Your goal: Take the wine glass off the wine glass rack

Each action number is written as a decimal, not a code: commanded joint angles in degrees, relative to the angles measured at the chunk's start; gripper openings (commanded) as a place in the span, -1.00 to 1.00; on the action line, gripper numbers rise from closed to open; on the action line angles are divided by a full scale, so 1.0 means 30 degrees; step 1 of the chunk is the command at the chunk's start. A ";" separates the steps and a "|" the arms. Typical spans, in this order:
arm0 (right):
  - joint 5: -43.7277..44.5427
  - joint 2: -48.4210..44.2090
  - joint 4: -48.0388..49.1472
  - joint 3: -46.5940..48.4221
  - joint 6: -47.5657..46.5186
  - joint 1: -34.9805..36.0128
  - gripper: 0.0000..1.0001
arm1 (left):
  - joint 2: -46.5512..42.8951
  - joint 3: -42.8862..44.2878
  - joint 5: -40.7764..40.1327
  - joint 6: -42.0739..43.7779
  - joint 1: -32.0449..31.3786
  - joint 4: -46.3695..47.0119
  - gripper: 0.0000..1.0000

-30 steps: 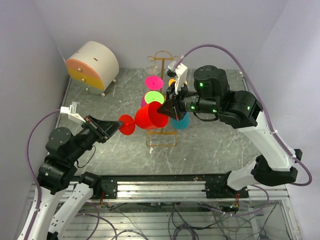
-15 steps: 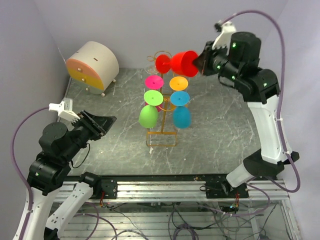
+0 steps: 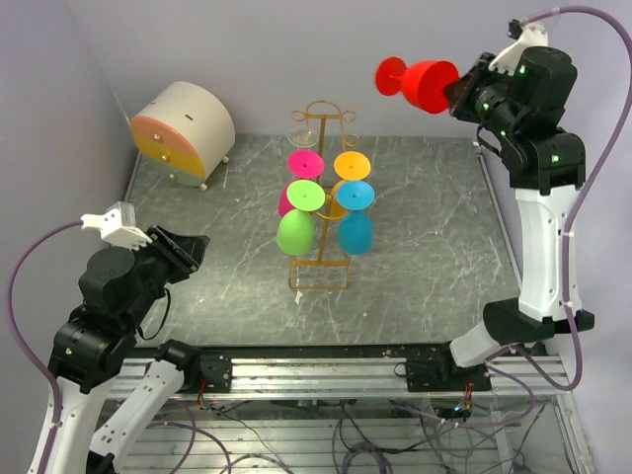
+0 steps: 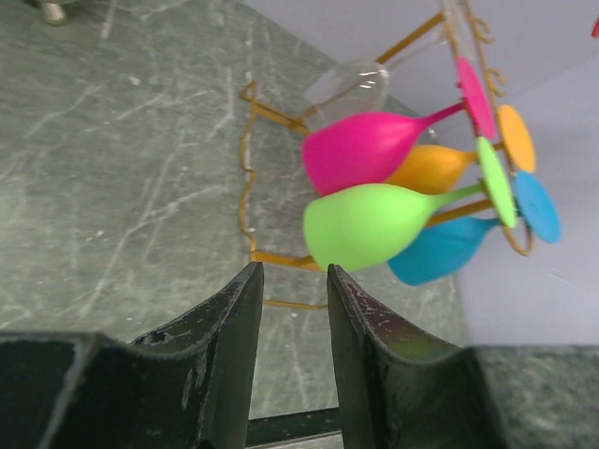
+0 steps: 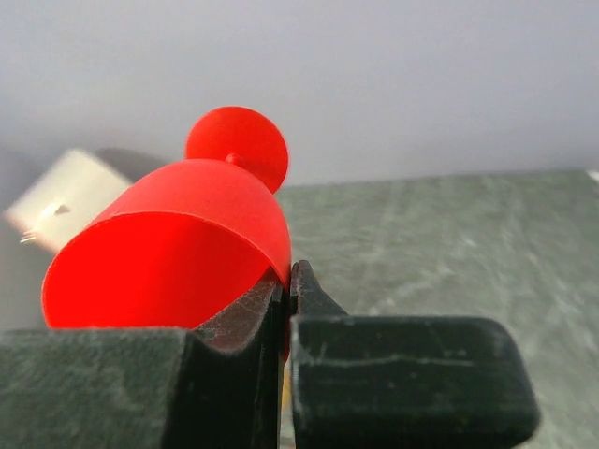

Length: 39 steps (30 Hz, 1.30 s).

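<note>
A red wine glass (image 3: 423, 83) hangs high in the air at the back right, lying sideways with its foot pointing left. My right gripper (image 3: 456, 91) is shut on the rim of its bowl (image 5: 168, 253), one finger inside and one outside. The golden wine glass rack (image 3: 321, 197) stands mid-table with pink, green, orange and blue glasses hanging on it, plus a clear one at the back. In the left wrist view the green glass (image 4: 374, 223) and pink glass (image 4: 365, 150) lie ahead of my left gripper (image 4: 294, 281), which is open and empty, near the table's front left.
A round cream drum with an orange and yellow face (image 3: 184, 129) sits at the back left corner. The grey marbled table (image 3: 425, 257) is walled on the left, back and right. A metal rail (image 3: 316, 370) runs along the near edge.
My right arm lifted the red glass from beside the rack up and away to the back right. My left gripper let go of the glass's foot, opened and drew back to the left.
</note>
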 commanded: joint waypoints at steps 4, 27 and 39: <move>-0.0446 0.0801 -0.0118 -0.4804 0.1113 -0.5166 -1.00 | 0.0152 -0.0909 -0.3367 0.1929 -0.0115 -0.0753 -0.12; 0.2263 0.3954 -0.3410 -1.0544 0.0160 -0.4677 -1.00 | -0.1116 -0.3680 -0.4432 0.2453 -0.0115 -0.0586 -0.16; 0.2890 0.6036 -0.4033 -0.9892 0.0166 -0.3828 -1.00 | -0.1040 -0.3779 -0.4279 0.2481 -0.0115 -0.0510 -0.16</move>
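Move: The right hand holds the red wine glass by its rim, high over the open table to the right of the rack; the table spot lies some 50 cm below, level ahead and about 5 cm left. From that hand the rack is about 19 cm left, 8 back and 35 below; its blue glass 11 left, 11 back and 30 below. From the left hand the spot is about 19 cm ahead, 46 right and 34 below. The right hand lowers the still-pinched red glass some 35 cm towards the table, swinging right, tipping down; left sinks. ##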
